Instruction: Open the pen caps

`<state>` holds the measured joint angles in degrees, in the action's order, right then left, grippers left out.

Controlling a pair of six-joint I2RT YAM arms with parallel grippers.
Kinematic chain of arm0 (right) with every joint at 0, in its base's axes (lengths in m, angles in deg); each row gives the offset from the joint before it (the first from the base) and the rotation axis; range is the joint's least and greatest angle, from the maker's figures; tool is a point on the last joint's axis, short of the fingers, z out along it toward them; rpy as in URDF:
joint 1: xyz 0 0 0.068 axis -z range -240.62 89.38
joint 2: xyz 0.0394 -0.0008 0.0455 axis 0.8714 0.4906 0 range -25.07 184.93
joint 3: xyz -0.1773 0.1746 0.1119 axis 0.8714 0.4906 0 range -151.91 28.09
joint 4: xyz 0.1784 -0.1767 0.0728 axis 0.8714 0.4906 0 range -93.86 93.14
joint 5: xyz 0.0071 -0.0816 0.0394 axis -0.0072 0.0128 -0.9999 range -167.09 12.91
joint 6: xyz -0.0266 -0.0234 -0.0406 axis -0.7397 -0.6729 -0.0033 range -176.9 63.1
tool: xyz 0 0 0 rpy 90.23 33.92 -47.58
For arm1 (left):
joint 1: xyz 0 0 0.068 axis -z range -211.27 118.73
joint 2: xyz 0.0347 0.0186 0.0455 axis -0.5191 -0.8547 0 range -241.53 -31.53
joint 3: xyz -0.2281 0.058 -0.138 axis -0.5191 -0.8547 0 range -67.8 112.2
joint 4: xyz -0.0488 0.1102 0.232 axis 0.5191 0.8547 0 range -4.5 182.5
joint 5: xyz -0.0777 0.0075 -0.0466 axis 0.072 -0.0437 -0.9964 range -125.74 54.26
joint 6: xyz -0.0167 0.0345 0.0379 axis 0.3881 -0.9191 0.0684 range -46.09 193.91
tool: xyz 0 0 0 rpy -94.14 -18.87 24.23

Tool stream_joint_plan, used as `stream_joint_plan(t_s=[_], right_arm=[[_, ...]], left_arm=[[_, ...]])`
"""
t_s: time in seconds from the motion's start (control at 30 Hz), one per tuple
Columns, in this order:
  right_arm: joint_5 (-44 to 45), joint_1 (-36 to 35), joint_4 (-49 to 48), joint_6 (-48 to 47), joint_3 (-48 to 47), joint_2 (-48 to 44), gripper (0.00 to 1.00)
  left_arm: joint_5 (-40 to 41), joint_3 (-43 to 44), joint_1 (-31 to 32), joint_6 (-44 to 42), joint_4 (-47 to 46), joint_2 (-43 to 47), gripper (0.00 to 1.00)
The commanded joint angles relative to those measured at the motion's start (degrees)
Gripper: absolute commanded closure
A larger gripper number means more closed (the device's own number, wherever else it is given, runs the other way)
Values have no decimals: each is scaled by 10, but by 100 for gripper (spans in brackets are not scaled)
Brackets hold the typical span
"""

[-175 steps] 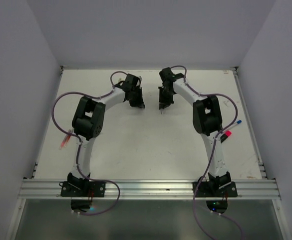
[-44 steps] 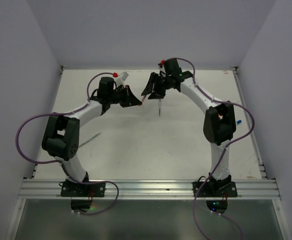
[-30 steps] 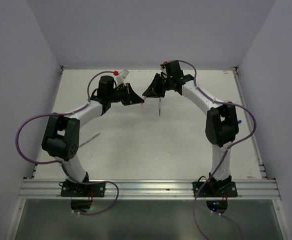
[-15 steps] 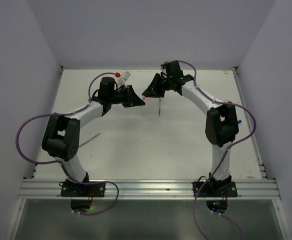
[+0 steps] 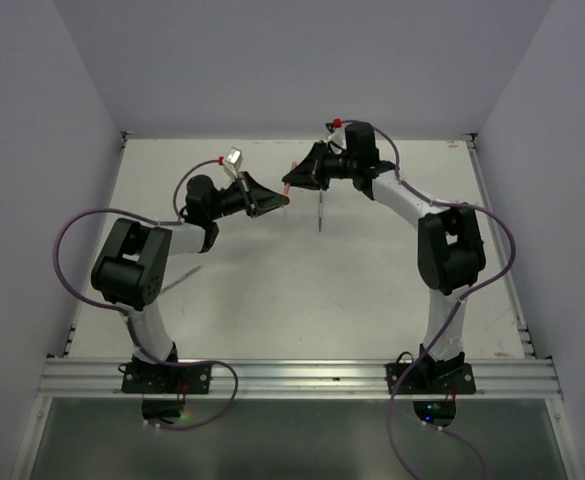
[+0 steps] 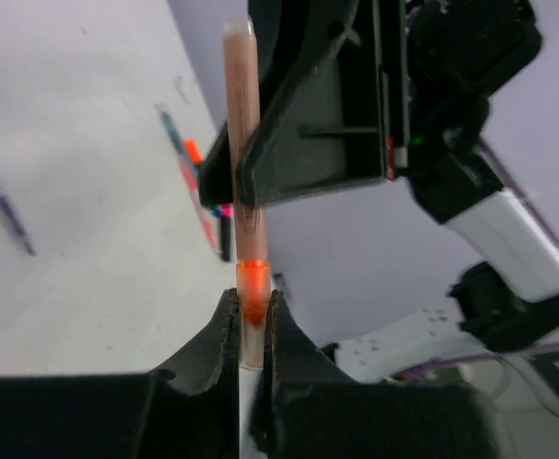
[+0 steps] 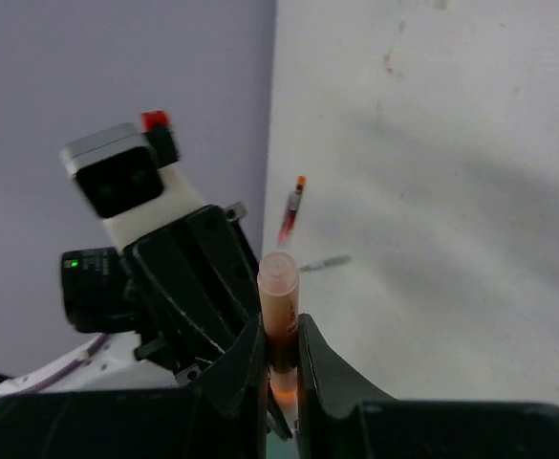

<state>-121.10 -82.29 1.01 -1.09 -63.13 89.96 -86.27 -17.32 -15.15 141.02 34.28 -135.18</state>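
A thin pale-orange pen hangs above the far middle of the table, held between both grippers. My left gripper is shut on the pen cap, the translucent end just below a bright orange band. From there the barrel runs up through the right gripper's fingers. In the right wrist view my right gripper is shut on the barrel, and its round end sticks out past the fingertips. From above, the left gripper and the right gripper nearly touch tip to tip.
A thin pen lies on the table just beneath the grippers and a grey one lies at the left. More pens lie near the table's right edge. A red-orange pen rests near the left wall.
The left jaws opened briefly and shut again on the cap end. The left arm folded its elbow outward. The right wrist shifted slightly right and raised the pen a little.
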Motion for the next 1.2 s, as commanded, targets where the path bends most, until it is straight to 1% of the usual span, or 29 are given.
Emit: stream_joint_plan(t_s=[0.0, 0.03, 0.1, 0.2, 0.23, 0.3, 0.33, 0.37, 0.4, 0.43, 0.47, 0.5, 0.53, 0.57, 0.63, 0.67, 0.7, 0.77, 0.8, 0.83, 0.87, 0.93, 1.03, 1.17], right_arm=[[-18, 29, -310, 132, 10, -16, 100], [-16, 31, -327, 151, 12, -15, 100], [-15, 39, -373, 169, 20, -9, 100], [-3, 46, -386, 183, 25, -7, 100], [3, 47, -375, 167, 22, -8, 100], [17, 47, -229, 106, -14, -14, 100], [48, 46, -157, 25, -31, -22, 100], [65, 44, 1, -16, -50, -22, 100], [87, 43, 78, -57, -71, -22, 100], [107, 41, 144, -119, -101, -21, 100], [146, 39, 248, -144, -108, -23, 100], [162, 37, 285, -166, -106, -28, 100], [175, 35, 311, -196, -98, -34, 100], [201, 30, 348, -208, -87, -47, 100], [224, 23, 370, -235, -51, -64, 100], [245, 9, 385, -242, -41, -75, 100], [258, 1, 391, -250, -25, -77, 100], [282, -24, 414, -267, -14, -76, 100], [300, -39, 423, -272, -5, -75, 100], [304, -39, 423, -272, 2, -73, 100], [307, -49, 423, -272, 9, -73, 100], [326, -58, 425, -277, 24, -67, 100], [351, -76, 444, -286, 32, -54, 100], [372, -84, 441, -287, 60, -51, 100]], left_arm=[[-145, -19, 24, 300, -518, -52, 100], [-143, -14, 25, 341, -575, -66, 100], [-150, -16, 25, 345, -574, -67, 100], [-157, -17, 26, 341, -573, -66, 100], [-158, -18, 26, 337, -569, -66, 100], [-159, -28, 25, 275, -470, -53, 100], [-157, -33, 23, 235, -340, -45, 100], [-147, -33, 23, 120, -249, -17, 100], [-135, -23, 22, 41, -136, 1, 100], [-113, -7, 22, -50, -9, 18, 100], [-83, 47, 24, -233, 247, 32, 100], [3, 79, 29, -310, 361, 42, 100], [41, 107, 42, -393, 499, 38, 100], [105, 141, 47, -411, 549, 28, 100], [143, 143, 56, -415, 589, 22, 100], [190, 138, 59, -416, 596, 23, 100], [218, 137, 65, -418, 606, 22, 100], [269, 142, 88, -428, 631, 14, 100], [312, 146, 107, -429, 647, 10, 100], [313, 145, 116, -430, 649, 10, 100], [341, 142, 126, -430, 651, 7, 100], [370, 132, 147, -427, 654, 6, 100], [410, 124, 163, -422, 661, 0, 100], [452, 116, 173, -417, 664, -11, 100]])
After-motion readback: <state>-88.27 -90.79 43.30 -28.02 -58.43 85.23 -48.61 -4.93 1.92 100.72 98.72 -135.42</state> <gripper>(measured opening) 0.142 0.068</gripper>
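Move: My left fingers hold the cap of the upright-leaning orange pen; its barrel, in my right fingers, lies about 5 cm ahead, 2 cm right and 2 cm higher. From my right hand that cap is about 5 cm back, 2 cm left and 2 cm below. The uncapped purple pen lies on the table about 1 cm ahead of my right hand, 7 cm right and 20 cm below; a loose cap lies roughly 8 cm left of that pen. I pull the orange pen apart along its length: my left hand draws the cap back about 5 cm while my right hand takes the barrel up and forward. Then I keep both grips and tip both sets of fingers down some 50 degrees, my left hand easing forward before sinking and drawing back, my right sweeping down, back and a little right towards the bare table nearer my base. ##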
